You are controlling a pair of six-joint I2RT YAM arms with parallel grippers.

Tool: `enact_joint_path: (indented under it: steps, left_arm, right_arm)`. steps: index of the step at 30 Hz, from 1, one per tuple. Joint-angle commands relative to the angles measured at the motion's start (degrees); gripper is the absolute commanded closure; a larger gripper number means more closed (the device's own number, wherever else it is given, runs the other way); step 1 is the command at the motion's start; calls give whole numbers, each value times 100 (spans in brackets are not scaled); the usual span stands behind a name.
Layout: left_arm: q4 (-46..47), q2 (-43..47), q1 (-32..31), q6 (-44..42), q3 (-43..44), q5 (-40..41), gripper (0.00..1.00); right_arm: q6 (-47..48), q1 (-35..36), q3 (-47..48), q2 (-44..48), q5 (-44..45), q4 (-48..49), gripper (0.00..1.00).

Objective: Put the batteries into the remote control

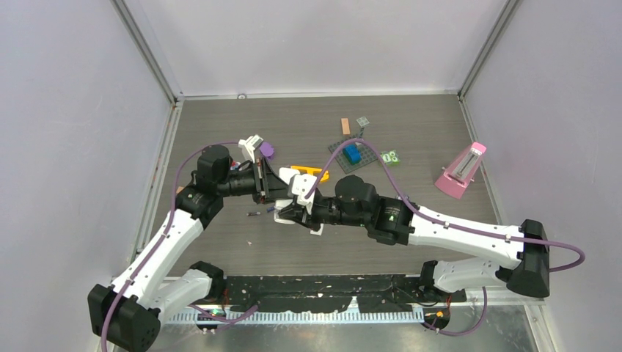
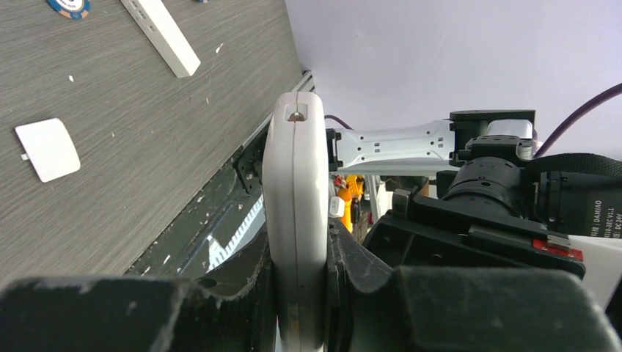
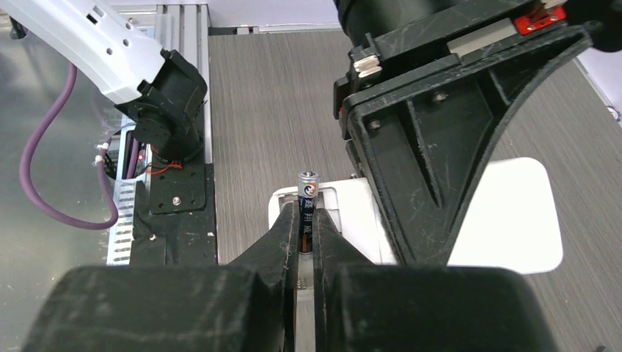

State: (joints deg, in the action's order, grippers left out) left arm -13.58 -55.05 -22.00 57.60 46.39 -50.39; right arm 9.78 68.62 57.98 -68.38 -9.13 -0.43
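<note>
My left gripper is shut on the white remote control, holding it edge-on above the table. In the right wrist view the remote lies under my right gripper, which is shut on a slim dark battery. The battery's tip stands over the open compartment at the remote's end. From above, both grippers meet at mid-table: left, right, with a white end of the remote showing. A loose dark battery lies on the table just left of them.
A white battery cover and a long white bar lie on the table. Behind the grippers are an orange piece, a grey plate with a blue brick, a green card and a pink metronome.
</note>
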Motion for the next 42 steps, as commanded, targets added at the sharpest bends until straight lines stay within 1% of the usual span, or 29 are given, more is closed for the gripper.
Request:
enact_joint_path:
  steps: [1,5,10,17,25,29,35,42]
  left_arm:
    - [204,-9,-3,14,55,-238,100]
    - [266,-4,-4,66,53,-282,100]
    - [269,25,-5,26,45,-279,100]
    - [269,30,-6,-72,9,-255,100]
    - [270,21,-9,-82,4,-226,100]
    - [275,32,-4,-91,-14,-217,100]
    - [296,29,-6,-100,-50,-215,100]
    - [309,25,-3,-118,-86,-203,100]
  right_arm:
    - [155,2,95,-10,-118,269,92]
    - [267,2,-26,25,-143,215,89]
    - [363,-2,-5,27,-129,-170,87]
    - [316,-53,336,-88,-223,-900,86]
    - [161,-105,571,-192,-420,-1268,83]
    - [112,-119,630,-255,-516,-1351,80]
    - [-56,-126,693,-322,-545,-1302,72]
    - [-230,-153,694,-380,-716,-1069,69]
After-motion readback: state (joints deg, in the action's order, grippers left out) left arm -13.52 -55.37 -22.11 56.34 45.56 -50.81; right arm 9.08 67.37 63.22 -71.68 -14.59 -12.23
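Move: The battery pinched in the right fingers is bound for the upward-facing end slot of the remote control, about 2 cm below that hand, 1 cm back and 1 cm left. On the table some 15 cm below, the battery cover is about 8 cm right of the right hand and level with it; the purple battery is roughly 6 cm ahead and 5 cm left. From the left hand, gripping the remote control, the slot is some 6 cm back and 1 cm right, at about its height. The battery goes down into the remote control's end slot, lowered about 2.5 cm by the right hand with a drift of some 1 cm back towards the remote control's near end. The right fingertips tip down roughly 10 degrees while the fingers gradually part and let go. The left hand keeps its grip on the remote control, sinking slightly. ##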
